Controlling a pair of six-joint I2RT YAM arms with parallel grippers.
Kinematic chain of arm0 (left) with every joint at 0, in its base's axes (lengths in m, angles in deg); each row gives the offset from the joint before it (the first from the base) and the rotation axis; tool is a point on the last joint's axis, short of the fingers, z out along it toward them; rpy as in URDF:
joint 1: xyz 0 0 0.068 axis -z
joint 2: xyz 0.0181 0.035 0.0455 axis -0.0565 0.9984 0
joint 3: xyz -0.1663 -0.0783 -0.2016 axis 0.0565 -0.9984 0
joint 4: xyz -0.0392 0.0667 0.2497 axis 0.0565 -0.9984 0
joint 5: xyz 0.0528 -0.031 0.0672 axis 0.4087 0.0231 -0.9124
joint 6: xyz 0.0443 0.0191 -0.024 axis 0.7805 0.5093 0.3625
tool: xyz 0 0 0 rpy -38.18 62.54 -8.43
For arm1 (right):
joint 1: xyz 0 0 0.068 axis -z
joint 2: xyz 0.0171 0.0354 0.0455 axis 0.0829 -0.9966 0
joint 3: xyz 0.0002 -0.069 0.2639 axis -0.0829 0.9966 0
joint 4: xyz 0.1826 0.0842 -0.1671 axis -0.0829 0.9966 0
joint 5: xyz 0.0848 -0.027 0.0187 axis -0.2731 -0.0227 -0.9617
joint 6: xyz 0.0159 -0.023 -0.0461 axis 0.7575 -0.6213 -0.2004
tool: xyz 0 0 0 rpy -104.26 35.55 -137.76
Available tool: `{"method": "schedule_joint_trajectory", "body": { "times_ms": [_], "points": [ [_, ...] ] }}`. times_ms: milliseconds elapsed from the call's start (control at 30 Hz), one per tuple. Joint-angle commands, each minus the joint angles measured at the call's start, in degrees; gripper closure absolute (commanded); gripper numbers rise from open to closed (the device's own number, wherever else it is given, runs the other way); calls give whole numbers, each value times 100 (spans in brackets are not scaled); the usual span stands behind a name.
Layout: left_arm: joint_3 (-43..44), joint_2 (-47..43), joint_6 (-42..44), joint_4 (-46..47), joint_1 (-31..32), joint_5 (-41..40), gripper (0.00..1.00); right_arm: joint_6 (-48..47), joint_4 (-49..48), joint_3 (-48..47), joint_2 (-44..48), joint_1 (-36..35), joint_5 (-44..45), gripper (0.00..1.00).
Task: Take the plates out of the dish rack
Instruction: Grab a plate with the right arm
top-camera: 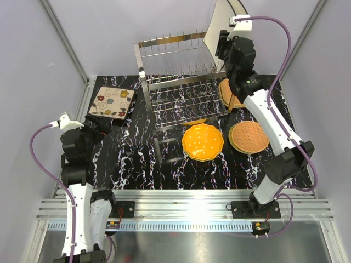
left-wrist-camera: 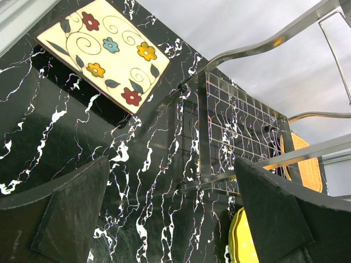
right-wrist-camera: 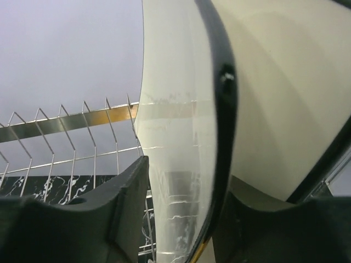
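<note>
My right gripper (top-camera: 224, 45) is closing on the lower edge of a large square cream plate with a dark rim (top-camera: 216, 24), upright above the right end of the dish rack (top-camera: 178, 82). In the right wrist view the fingers (right-wrist-camera: 129, 203) are on both sides of the plate (right-wrist-camera: 274, 109), next to the rack's prongs (right-wrist-camera: 66, 126). My left gripper (top-camera: 103, 124) hangs open over the table's left side, near a flowered square plate (top-camera: 112, 102) lying flat. The left wrist view shows that plate (left-wrist-camera: 104, 52) beyond the open gripper (left-wrist-camera: 173, 213).
An orange scalloped plate (top-camera: 203, 141) lies in front of the rack, and its edge (left-wrist-camera: 241, 241) shows by my left gripper's right finger. Two tan woven plates (top-camera: 248, 137) (top-camera: 229, 93) lie at the right. The steel dish rack sits on the black marbled table (top-camera: 126, 164).
</note>
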Motion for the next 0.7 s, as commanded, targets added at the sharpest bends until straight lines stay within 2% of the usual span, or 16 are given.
{"method": "schedule_joint_trajectory", "body": {
  "times_ms": [0, 167, 200, 267, 300, 433, 500, 667],
  "points": [
    [276, -71, -16, 115, 11, -13, 1, -293, -682, 208, -28, 94, 341, 51],
    [311, -89, -16, 88, 11, -5, 1, -293, -1050, 427, 50, 138, 219, 65],
    [329, -89, -24, 71, 11, -13, 1, -284, -1103, 445, 86, 147, 175, 72],
    [338, -106, -33, 79, 11, -5, 1, -188, -1200, 463, 156, 199, 78, 78],
    [355, -98, -42, 88, 11, 4, 1, -161, -1235, 472, 191, 208, 43, 85],
    [417, -98, -68, 88, 20, 48, 1, -152, -1586, 515, 323, 235, -63, 97],
    [452, -106, -95, 106, 11, 101, 1, -152, -1710, 525, 376, 235, -142, 100],
    [522, -98, -139, 123, 11, 171, 1, -47, -2009, 402, 490, 235, -352, 100]
  ]
}}
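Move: The dark-rimmed white plate is already between the right hand's half-open fingers, its middle about 7 cm ahead, 1 cm left and 3 cm higher. The next white plate stands some 5 cm right of the hand, also 7 cm ahead and 3 cm up; the rack's right post top is about 6 cm right, 3 cm back and 2 cm lower. From the left hand the target plate lies about 30 cm ahead, 40 cm right and 24 cm up. The right fingers close on the edge of the upright white plate, pinching it from both sides; they stop well short of shut, with the plate between them. The hand eases forward about 1 cm as they close, then holds there while its fingertips tip up some 5 degrees. The left arm, empty and open, rises about 2 cm. ##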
